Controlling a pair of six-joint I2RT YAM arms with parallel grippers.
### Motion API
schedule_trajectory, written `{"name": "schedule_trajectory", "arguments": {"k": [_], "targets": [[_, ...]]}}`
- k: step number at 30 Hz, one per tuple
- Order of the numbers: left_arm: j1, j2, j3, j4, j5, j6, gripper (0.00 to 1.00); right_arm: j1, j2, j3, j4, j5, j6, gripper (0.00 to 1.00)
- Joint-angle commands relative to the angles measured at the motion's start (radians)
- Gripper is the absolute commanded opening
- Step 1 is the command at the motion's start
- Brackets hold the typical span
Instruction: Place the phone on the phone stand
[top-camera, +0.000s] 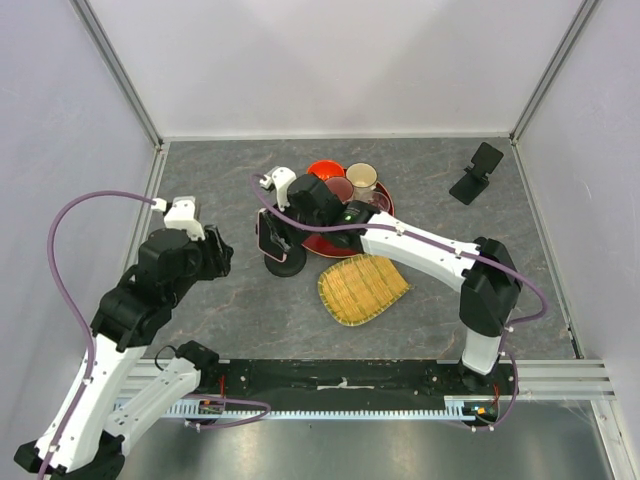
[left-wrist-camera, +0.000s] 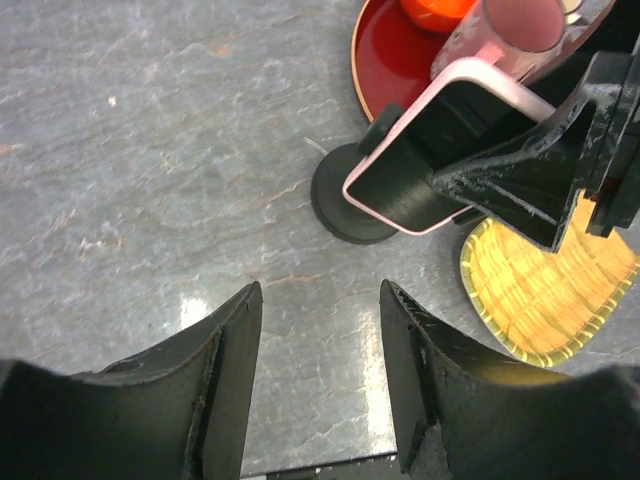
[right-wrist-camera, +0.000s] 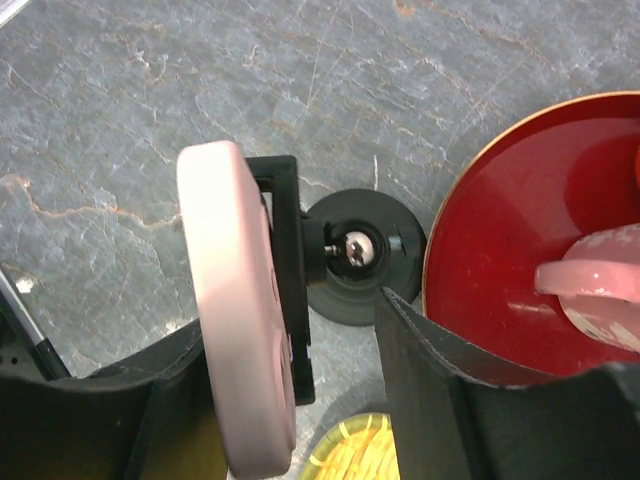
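The phone (top-camera: 268, 238), in a pink case, leans on the black phone stand (top-camera: 286, 265) with its round base, left of the table's middle. My right gripper (top-camera: 281, 226) reaches down around the phone. Seen from the right wrist, the phone (right-wrist-camera: 240, 300) and the stand's back plate lie between my open right gripper's (right-wrist-camera: 290, 400) fingers, with a gap to the right finger (right-wrist-camera: 450, 390). My left gripper (top-camera: 218, 252) hangs open and empty left of the stand. From the left wrist, the phone (left-wrist-camera: 420, 160) and the stand's base (left-wrist-camera: 345, 200) lie ahead of my left gripper (left-wrist-camera: 320, 300).
A red tray (top-camera: 318, 243) with cups (top-camera: 361, 178) sits just behind the stand. A woven yellow dish (top-camera: 362, 288) lies to its right front. A second black stand (top-camera: 477, 172) is at the far right corner. Walls enclose the table.
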Motion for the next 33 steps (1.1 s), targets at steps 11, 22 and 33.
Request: {"name": "schedule_trajectory", "arguments": {"k": [11,22,33], "targets": [[0.009,0.152,0.003,0.338,0.354,0.138,0.89,-0.07,-0.277,-0.102,-0.015,-0.138,-0.079,0.7],[-0.137,0.32,0.133,0.254,0.103,0.195,0.95,-0.261,-0.405,0.083,0.119,-0.004,-0.019,0.98],[-0.313,0.472,0.21,0.21,-0.192,0.223,0.97,-0.386,-0.498,-0.075,0.222,0.019,-0.062,0.98]]}}
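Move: Some 8 cm ahead of the left hand, 11 cm to its right and 9 cm below lies the phone, already on the phone stand. For the right hand the phone is still between its loosened fingers, about 1 cm back and 2 cm left of the hand point. The stand's base is roughly 3 cm farther out and 3 cm to the right of the phone; the red tray's middle is about 15 cm ahead of the right hand and 18 cm to its right. Leaving the phone, the right hand eases right, then sweeps up some 25 cm and about 18 cm right, with a little forward, over the red tray, its fingers opening fully and tilting up. The left hand takes its place, travelling about 12 cm right and 6 cm forward towards the phone, turning some 20 degrees clockwise and opening wide above it. ##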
